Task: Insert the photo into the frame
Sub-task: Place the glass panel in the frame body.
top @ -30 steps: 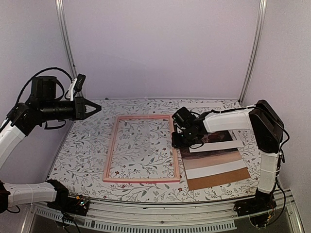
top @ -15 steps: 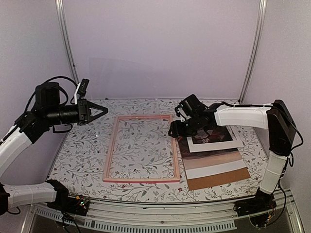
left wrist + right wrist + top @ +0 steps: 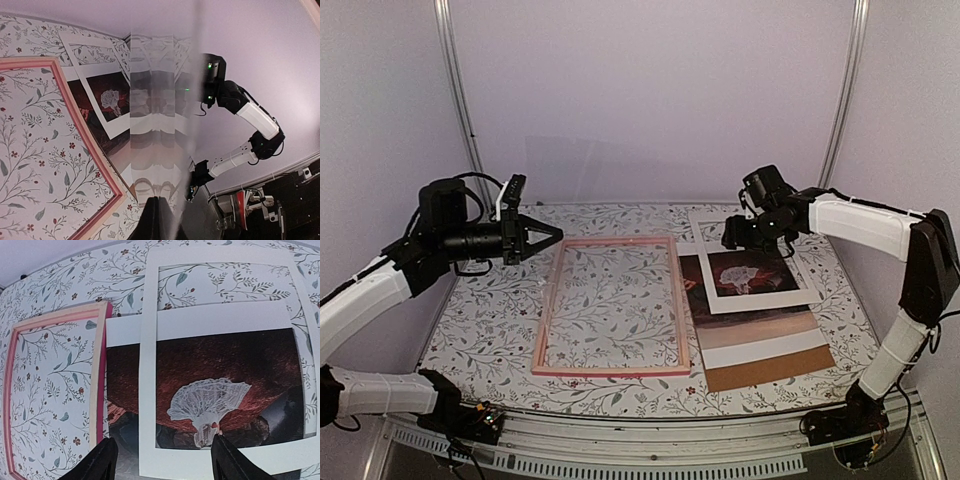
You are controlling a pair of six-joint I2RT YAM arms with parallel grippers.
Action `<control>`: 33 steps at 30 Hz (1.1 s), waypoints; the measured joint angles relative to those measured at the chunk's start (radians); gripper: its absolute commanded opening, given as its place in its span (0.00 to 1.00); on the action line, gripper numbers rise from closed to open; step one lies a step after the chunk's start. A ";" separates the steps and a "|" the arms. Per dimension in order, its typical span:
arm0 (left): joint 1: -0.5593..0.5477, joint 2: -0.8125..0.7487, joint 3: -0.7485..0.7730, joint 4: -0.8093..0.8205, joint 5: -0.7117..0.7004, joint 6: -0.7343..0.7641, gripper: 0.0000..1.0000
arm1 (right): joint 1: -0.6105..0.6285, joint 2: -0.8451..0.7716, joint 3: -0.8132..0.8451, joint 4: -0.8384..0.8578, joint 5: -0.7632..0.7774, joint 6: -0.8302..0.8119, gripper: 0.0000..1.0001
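Observation:
The pink frame [image 3: 548, 310] lies flat at the table's middle, with the floral cloth showing through it; its rails also show as the frame [image 3: 100, 365] and the frame [image 3: 75, 115]. Just right of it lies the photo [image 3: 750, 272], dark red with a white figure, partly covered by a white mat [image 3: 701, 262]. My right gripper [image 3: 732, 238] hovers open over the photo [image 3: 225, 360] and mat [image 3: 147, 365], holding nothing; in its wrist view the right gripper [image 3: 165, 460] straddles the mat's near edge. My left gripper [image 3: 555, 235] is shut on a clear pane [image 3: 160, 125] held upright, left of the frame's far corner.
A plain brown backing board [image 3: 775, 368] sticks out from under the photo at the front right. Purple walls and metal posts close in the table's back and sides. The right arm reaches across the back right corner.
My right gripper has opened, risen and drawn back to the right from the frame's right rail. The mat still lies over the photo. My left gripper has carried the pane rightwards.

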 measured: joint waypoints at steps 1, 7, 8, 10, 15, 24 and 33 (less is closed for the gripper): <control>0.000 0.014 -0.008 0.023 0.009 -0.008 0.00 | -0.014 -0.014 -0.003 -0.006 0.009 -0.005 0.68; 0.000 0.153 -0.043 0.140 0.059 -0.036 0.00 | -0.036 -0.048 -0.013 -0.023 0.019 -0.024 0.68; 0.001 0.180 -0.043 0.147 0.063 -0.036 0.00 | -0.035 -0.048 -0.019 -0.022 0.016 -0.025 0.68; 0.007 0.224 -0.043 0.156 0.070 -0.032 0.00 | -0.035 -0.048 -0.028 -0.027 0.012 -0.027 0.68; 0.038 0.353 -0.026 0.141 0.092 0.026 0.00 | -0.035 -0.048 -0.050 -0.026 0.006 -0.027 0.68; 0.108 0.583 0.023 0.088 0.166 0.116 0.00 | -0.035 -0.047 -0.072 -0.008 -0.018 -0.032 0.68; 0.133 0.709 0.056 0.024 0.209 0.197 0.00 | -0.035 -0.045 -0.090 0.014 -0.040 -0.042 0.67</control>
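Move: From the left hand, which already holds the glass panel by its left side, the frame body's middle lies about 16 cm ahead, 7 cm to the right and some 30 cm below. The photo is roughly 19 cm ahead and 49 cm right of that hand, and the white mat 32 cm ahead and 54 cm right, both at table height. From the right hand the frame's middle is about 34 cm left, 2 cm farther out and 15 cm lower. Lowering the held side of the glass panel towards the frame body, the left hand sinks about 20 cm and carries forward some 7 cm, slowing near the end. Its shut fingers keep their pinch while the wrist turns nearly 30 degrees, tipping the fingertips further down. The open, empty right hand eases a couple of centimetres right and dips slightly, near the mat. ##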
